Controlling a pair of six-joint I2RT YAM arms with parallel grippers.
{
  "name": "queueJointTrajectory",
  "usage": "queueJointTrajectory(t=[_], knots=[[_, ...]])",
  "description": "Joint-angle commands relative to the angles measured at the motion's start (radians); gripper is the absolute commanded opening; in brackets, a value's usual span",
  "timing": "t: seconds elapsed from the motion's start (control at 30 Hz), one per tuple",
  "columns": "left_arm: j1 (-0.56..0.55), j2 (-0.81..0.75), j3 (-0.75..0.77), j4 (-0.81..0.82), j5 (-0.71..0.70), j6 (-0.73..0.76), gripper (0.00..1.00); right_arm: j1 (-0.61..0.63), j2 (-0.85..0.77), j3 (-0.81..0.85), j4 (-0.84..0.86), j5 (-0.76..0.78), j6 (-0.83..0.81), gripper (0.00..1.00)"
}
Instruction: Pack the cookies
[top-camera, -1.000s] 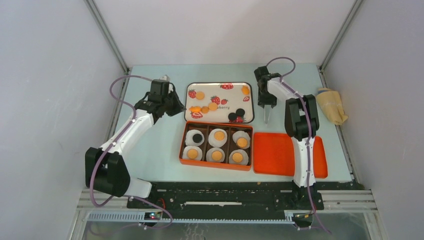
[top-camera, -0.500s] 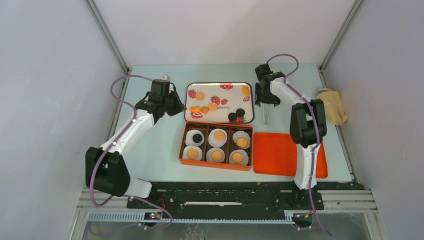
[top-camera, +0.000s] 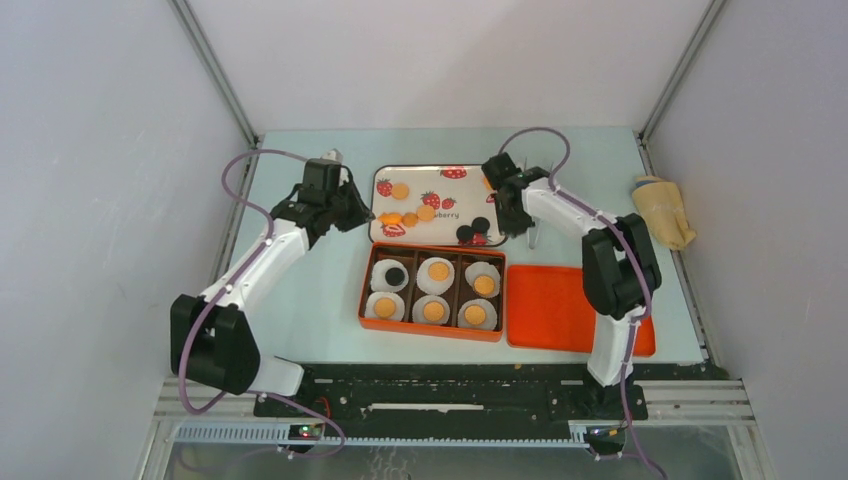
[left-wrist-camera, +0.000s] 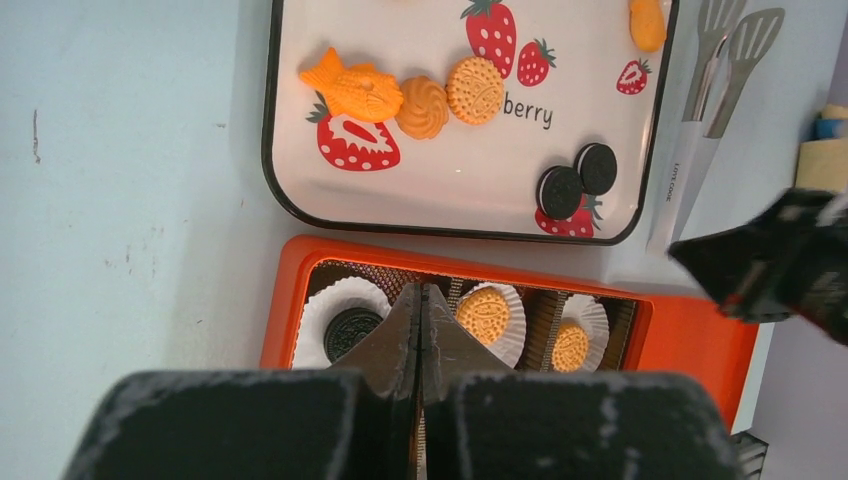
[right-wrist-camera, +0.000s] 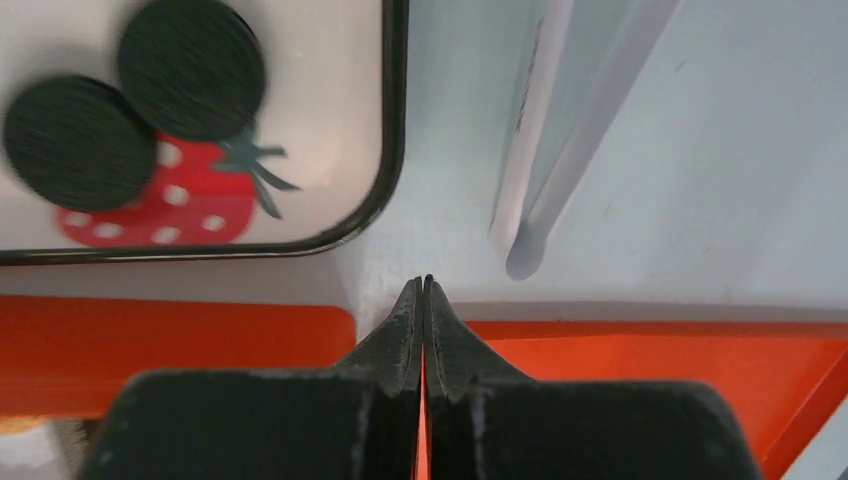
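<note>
Golden cookies and two black cookies lie on the strawberry tray. Below it, the orange box holds six white paper cups, each with a cookie. My left gripper hangs at the tray's left edge, shut and empty; its wrist view shows the tips over the box, with the cookies beyond. My right gripper is shut and empty, its tips over bare table by the tray's near right corner, close to the black cookies.
White tongs lie on the table just right of the tray, their handle end near my right fingertips. The orange lid lies right of the box. A yellow cloth sits at the right edge.
My right arm swung left from above the tongs to the tray's near right corner, and its jaws now stand shut. The tongs stayed on the table. The left arm has not moved.
</note>
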Motion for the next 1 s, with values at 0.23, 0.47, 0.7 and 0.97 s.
queueJointTrajectory(t=[0.23,0.47,0.7,0.97], knots=[[-0.007,-0.055,0.022,0.019,0.009,0.011,0.00,-0.002,0.111,-0.037,0.042,-0.069,0.038,0.00],[-0.007,-0.076,0.017,0.002,-0.006,0.015,0.00,0.011,0.293,0.213,-0.022,-0.139,0.021,0.00],[-0.007,-0.113,0.005,-0.027,-0.019,0.019,0.00,0.025,0.498,0.582,-0.114,-0.206,0.005,0.00],[-0.022,-0.150,-0.021,-0.046,0.025,0.039,0.00,0.040,0.533,0.759,-0.081,-0.186,0.008,0.00]])
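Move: The strawberry tray's near right corner lies only about 2 cm ahead and 1 cm left of the right hand, roughly 7 cm below; the tray's middle is some 12 cm ahead and 18 cm left. The cookie box's middle is about 10 cm back and 19 cm left, the pair of spatulas 11 cm ahead and 7 cm right. From the left hand, the tray's middle is about 13 cm ahead, 14 cm right and 15 cm below. The tray is pushed forward and to the left by the right hand's shut fingertips, which come to bear on its near right corner. That hand first sinks about 5 cm while easing 3 cm back, then sweeps low over the table, roughly 14 cm forward and 11 cm left, its left side tilting up some 10 degrees. The left hand, empty, rises about 3 cm and draws slightly back. ##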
